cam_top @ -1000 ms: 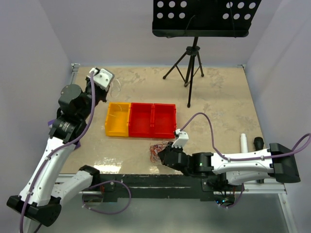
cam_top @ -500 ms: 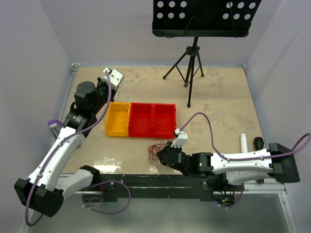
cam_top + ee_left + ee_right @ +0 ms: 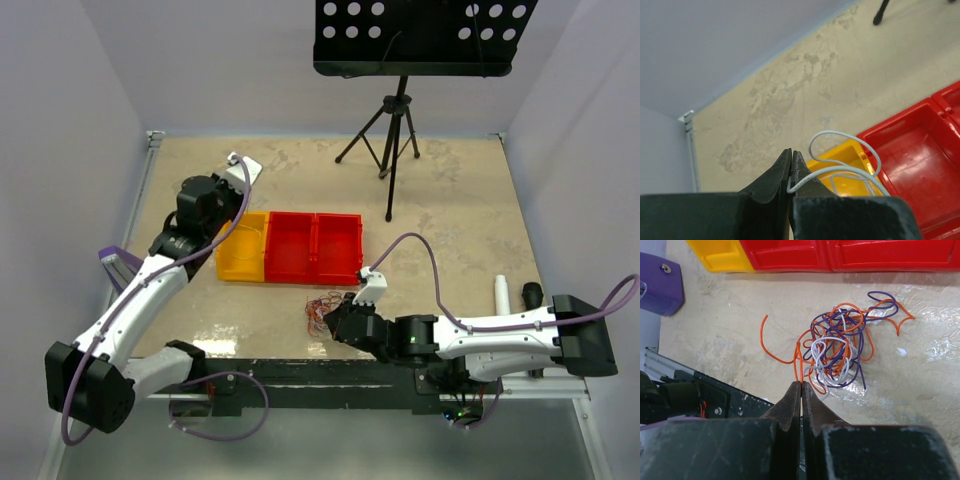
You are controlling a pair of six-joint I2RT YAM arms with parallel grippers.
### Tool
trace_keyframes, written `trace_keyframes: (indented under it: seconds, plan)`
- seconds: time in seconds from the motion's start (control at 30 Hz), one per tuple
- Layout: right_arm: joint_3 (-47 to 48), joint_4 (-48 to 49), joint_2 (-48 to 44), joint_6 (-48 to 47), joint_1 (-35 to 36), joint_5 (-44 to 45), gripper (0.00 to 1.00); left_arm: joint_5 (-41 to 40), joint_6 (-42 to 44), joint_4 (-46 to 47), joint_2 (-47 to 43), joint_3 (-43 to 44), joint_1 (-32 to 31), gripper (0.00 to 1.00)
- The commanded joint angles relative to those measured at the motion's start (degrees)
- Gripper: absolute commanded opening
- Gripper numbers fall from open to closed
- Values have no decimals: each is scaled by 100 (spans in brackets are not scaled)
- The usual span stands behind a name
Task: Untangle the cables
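Observation:
The cables lie in a tangle of orange, purple and white loops on the table in front of the red bins, seen from above as a small knot. My right gripper is at the near left edge of the tangle, shut on an orange cable that runs into its tips; from above it lies just right of the knot. My left gripper is raised over the yellow bin, shut on a separate white cable that loops out to the right. From above this gripper hovers by the bin's far left corner.
A yellow bin and two red bins stand in a row mid-table. A black music stand on a tripod is at the back. A white tube and a black item lie at the right. A purple block sits near left.
My left arm has swung from the back left corner toward the yellow bin, carrying the white cable. The right gripper has stayed at the tangle, still shut on the orange cable.

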Motion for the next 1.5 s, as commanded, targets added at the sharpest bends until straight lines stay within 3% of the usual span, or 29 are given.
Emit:
trace_keyframes:
  seconds: [0.0,0.27,0.63,0.7,0.83,0.97,1.07,1.23,1.27,1.33,1.47]
  plan:
    - [74,71,-22,49,-23,22,0,171,-570,-429,594,127,24,0]
    - [-40,80,-162,164,-23,4,0,-146,-1308,-359,1527,-110,322,0]
    - [-23,150,-22,173,-32,-22,0,-287,-1467,-632,2134,-172,331,0]
    - [12,150,-13,155,-32,-22,0,-234,-1502,-807,2362,-6,331,11]
    - [65,115,-22,155,-23,4,0,-103,-1660,-1203,2478,434,366,21]
    - [92,89,-39,146,-32,13,0,380,-1669,-1536,2031,628,375,45]
    - [101,80,-31,120,-32,22,0,740,-1573,-1861,1670,795,375,69]
    - [153,132,-39,50,-32,48,0,1390,-1371,-2380,1072,1059,375,75]
    - [171,141,-31,23,-32,31,0,1714,-1275,-2451,975,1042,367,85]
    - [188,203,13,-29,-32,22,0,2644,-994,-2486,721,867,305,89]
    - [294,221,145,-56,-32,-13,0,3386,-703,-2390,509,401,-344,79]
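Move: Almost straight below the left hand, which already holds the white cable, lies the yellow bin: its middle is some 6 cm back, 1 cm to the right and about 23 cm down. The red bin beside it is also 6 cm back but roughly 12 cm to the right, at the same depth. From the right hand the yellow bin stands about 18 cm ahead, 18 cm to the left and 9 cm below. Sinking about 20 cm towards the yellow bin, the left hand tips its fingers some 35 degrees further down, then opens them wide near the lowest point and lets go of the white cable. With the fingers open it climbs back up about 13 cm, drifting right and back towards the red bin's side. The right hand stays put, shut on an orange strand of the tangle. ##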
